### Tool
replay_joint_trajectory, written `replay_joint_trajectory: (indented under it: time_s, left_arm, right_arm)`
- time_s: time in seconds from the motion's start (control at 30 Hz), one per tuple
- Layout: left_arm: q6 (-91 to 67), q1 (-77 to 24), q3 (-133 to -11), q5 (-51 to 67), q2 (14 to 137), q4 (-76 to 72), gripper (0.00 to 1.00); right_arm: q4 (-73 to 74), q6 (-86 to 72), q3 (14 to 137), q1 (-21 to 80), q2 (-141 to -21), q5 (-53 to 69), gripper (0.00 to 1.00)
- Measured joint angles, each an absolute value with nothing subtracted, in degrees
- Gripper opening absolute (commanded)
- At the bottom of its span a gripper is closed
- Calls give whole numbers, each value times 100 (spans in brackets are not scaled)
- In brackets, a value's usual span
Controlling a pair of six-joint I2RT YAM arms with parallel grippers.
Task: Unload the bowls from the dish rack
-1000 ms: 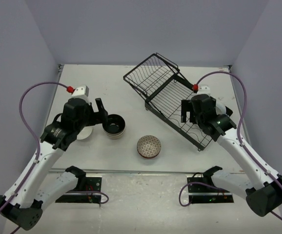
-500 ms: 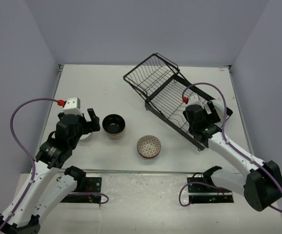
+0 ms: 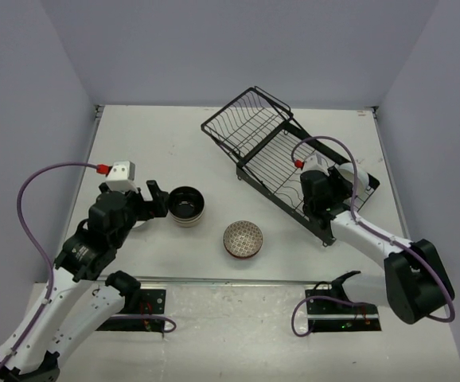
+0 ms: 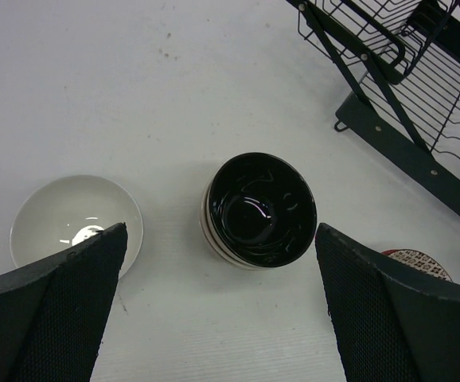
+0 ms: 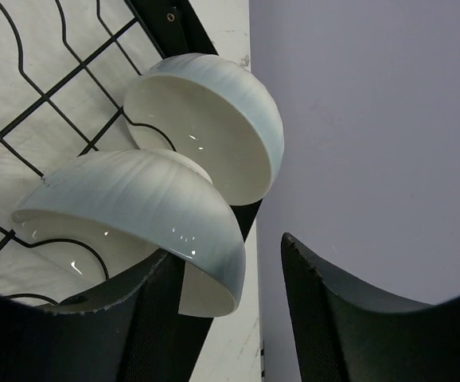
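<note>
The black wire dish rack (image 3: 271, 153) lies diagonally at the back right. Two plain white bowls stand on edge at its right end: a nearer one (image 5: 134, 203) and a farther one (image 5: 214, 119). My right gripper (image 3: 348, 181) straddles the nearer bowl's rim, one finger inside it (image 5: 134, 318) and the other (image 5: 349, 310) outside with a gap left, so it is open (image 5: 231, 255). My left gripper (image 3: 152, 200) hangs wide open (image 4: 220, 239) above the table, over the tan bowl with the black inside (image 4: 260, 208).
A white bowl (image 4: 71, 219) sits left of the tan bowl (image 3: 186, 205), partly under my left arm. A brown speckled bowl (image 3: 243, 238) rests at the table's front middle. The rack's raised basket section (image 3: 246, 119) stands at the back. Walls close in on both sides.
My right gripper has swung down to the rack's right end and its jaws have narrowed around the white bowl's rim. My left arm has drawn back from the tan bowl, still open.
</note>
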State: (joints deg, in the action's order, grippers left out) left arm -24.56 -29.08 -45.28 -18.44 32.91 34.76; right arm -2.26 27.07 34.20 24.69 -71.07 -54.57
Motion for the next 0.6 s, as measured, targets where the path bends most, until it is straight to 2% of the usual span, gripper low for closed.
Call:
replay_joint_trajectory:
  time_s: [0.13, 0.27, 0.3, 0.6]
  left_arm:
    - [-2445, -2936, -4521, -1848, 3273, 3479, 100]
    - [-2445, -2941, -4521, -1868, 3253, 3479, 100]
    - [-2445, -2945, -4521, -1874, 3247, 3479, 100]
    - [-2445, -2971, -4521, -1911, 3240, 3481, 100]
  right_arm:
    - [-375, 2751, 3415, 2462, -7330, -5459, 45]
    - [-467, 2794, 3413, 2458, -7585, -5527, 30]
    - [-478, 2825, 3413, 2456, -7618, -5610, 23]
    - [-541, 2867, 3398, 2445, -7719, -5909, 0]
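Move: The near white bowl, standing on edge in the dish rack, has its middle about 4 cm to the left of the right hand and 4 cm below it, straight abreast; its rim already lies between the half-open fingers. The far white bowl is some 6 cm ahead, straight in line and 5 cm lower. The rack's lower tray centres roughly 12 cm left, 1 cm ahead and 10 cm down. From the left hand the near bowl lies about 54 cm right, 8 cm ahead and 14 cm lower. The near white bowl's right-hand rim gets pinched, one pad inside and one outside, as the half-open right fingers close on it and stop short of shut. While closing, the hand sinks about 1.5 cm over the rim, then eases roughly 1 cm to its right with a slight roll of some 5 degrees, and holds there. ##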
